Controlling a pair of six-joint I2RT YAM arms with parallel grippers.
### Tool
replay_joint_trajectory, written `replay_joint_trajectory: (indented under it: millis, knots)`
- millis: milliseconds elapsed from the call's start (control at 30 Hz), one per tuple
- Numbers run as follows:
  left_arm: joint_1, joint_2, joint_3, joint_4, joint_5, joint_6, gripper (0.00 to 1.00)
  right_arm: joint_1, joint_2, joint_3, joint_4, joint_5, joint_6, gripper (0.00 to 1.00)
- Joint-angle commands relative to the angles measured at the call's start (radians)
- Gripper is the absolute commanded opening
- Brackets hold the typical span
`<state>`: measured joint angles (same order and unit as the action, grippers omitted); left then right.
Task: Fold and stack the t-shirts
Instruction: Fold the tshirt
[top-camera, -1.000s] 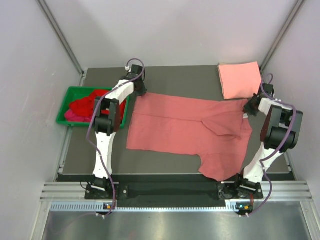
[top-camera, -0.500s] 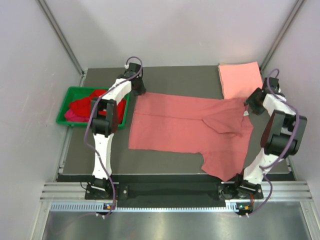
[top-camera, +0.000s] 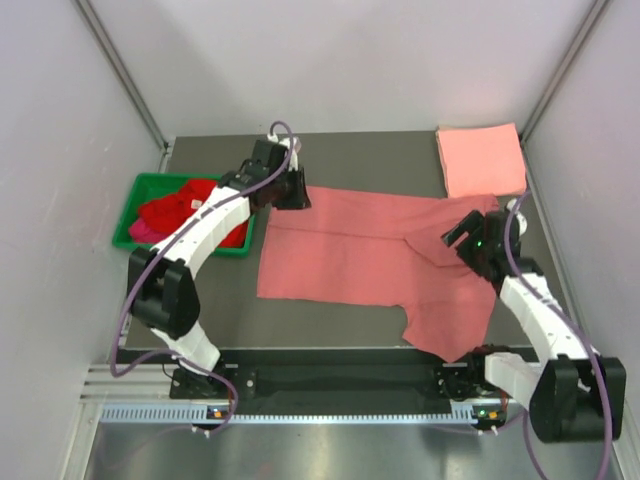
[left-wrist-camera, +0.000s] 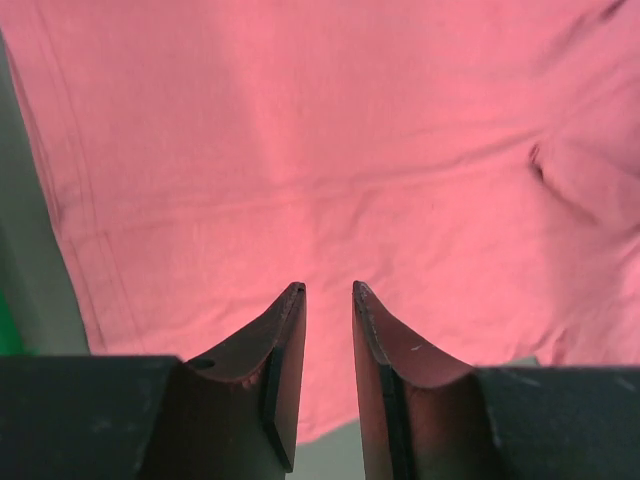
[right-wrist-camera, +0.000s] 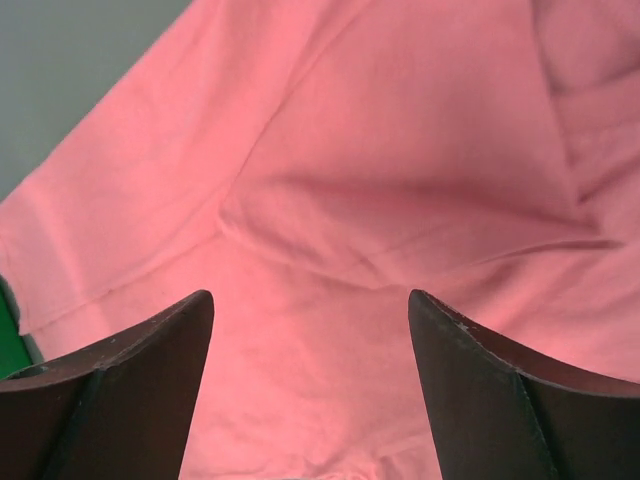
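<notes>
A dusty rose-red t-shirt lies spread flat across the table, with one sleeve folded in at the right and a flap hanging towards the near edge. My left gripper hovers over its far left corner, with the jaws a narrow gap apart and nothing between them. The cloth shows beneath. My right gripper hovers over the shirt's right part, wide open and empty, above the creased cloth. A folded salmon pink t-shirt lies at the back right corner.
A green plastic bin stands off the table's left edge and holds crumpled bright red and magenta t-shirts. White walls close in on both sides. The dark table ends just behind the folded shirt.
Both grippers have left the shirt's far corners and moved inward over it, the left to the right, the right down and to the left. The shirt has shifted slightly.
</notes>
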<state>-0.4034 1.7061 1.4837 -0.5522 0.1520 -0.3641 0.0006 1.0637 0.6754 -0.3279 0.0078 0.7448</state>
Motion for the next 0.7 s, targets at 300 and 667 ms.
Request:
replay_joint_trajectory:
  millis: [300,667]
  knots:
    - [0.006,-0.145,-0.148,0.046,0.026,0.033,0.31,0.206,0.013,-0.255,0.395,0.17,0.258,0.79]
    - [0.006,-0.155,-0.142,0.043,0.015,0.037,0.31,0.239,0.067,-0.327,0.507,0.254,0.271,0.79]
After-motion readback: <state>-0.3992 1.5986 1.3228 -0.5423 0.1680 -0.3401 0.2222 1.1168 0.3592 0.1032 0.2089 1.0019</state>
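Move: The lower corner of the t-shirt's folded-over sleeve lies about 11 cm below the open right hand, some 3 cm to its left and 2 cm nearer the base. The loose sleeve spreads some 20 cm back from this hand, nearly in line with it; the folded peach shirt lies about 29 cm ahead and 10 cm to the right. From the left hand the same sleeve corner is about 34 cm to the right, 6 cm back and 15 cm lower. Down, about 6.5 cm in all, and roughly 4 cm left, the empty right hand comes in over the folded sleeve's lower corner, first swinging back some 3 cm and then easing forward again, its fingers staying wide open. The left hand draws back about 3.5 cm above the shirt, sinking a little, then holds still there. ##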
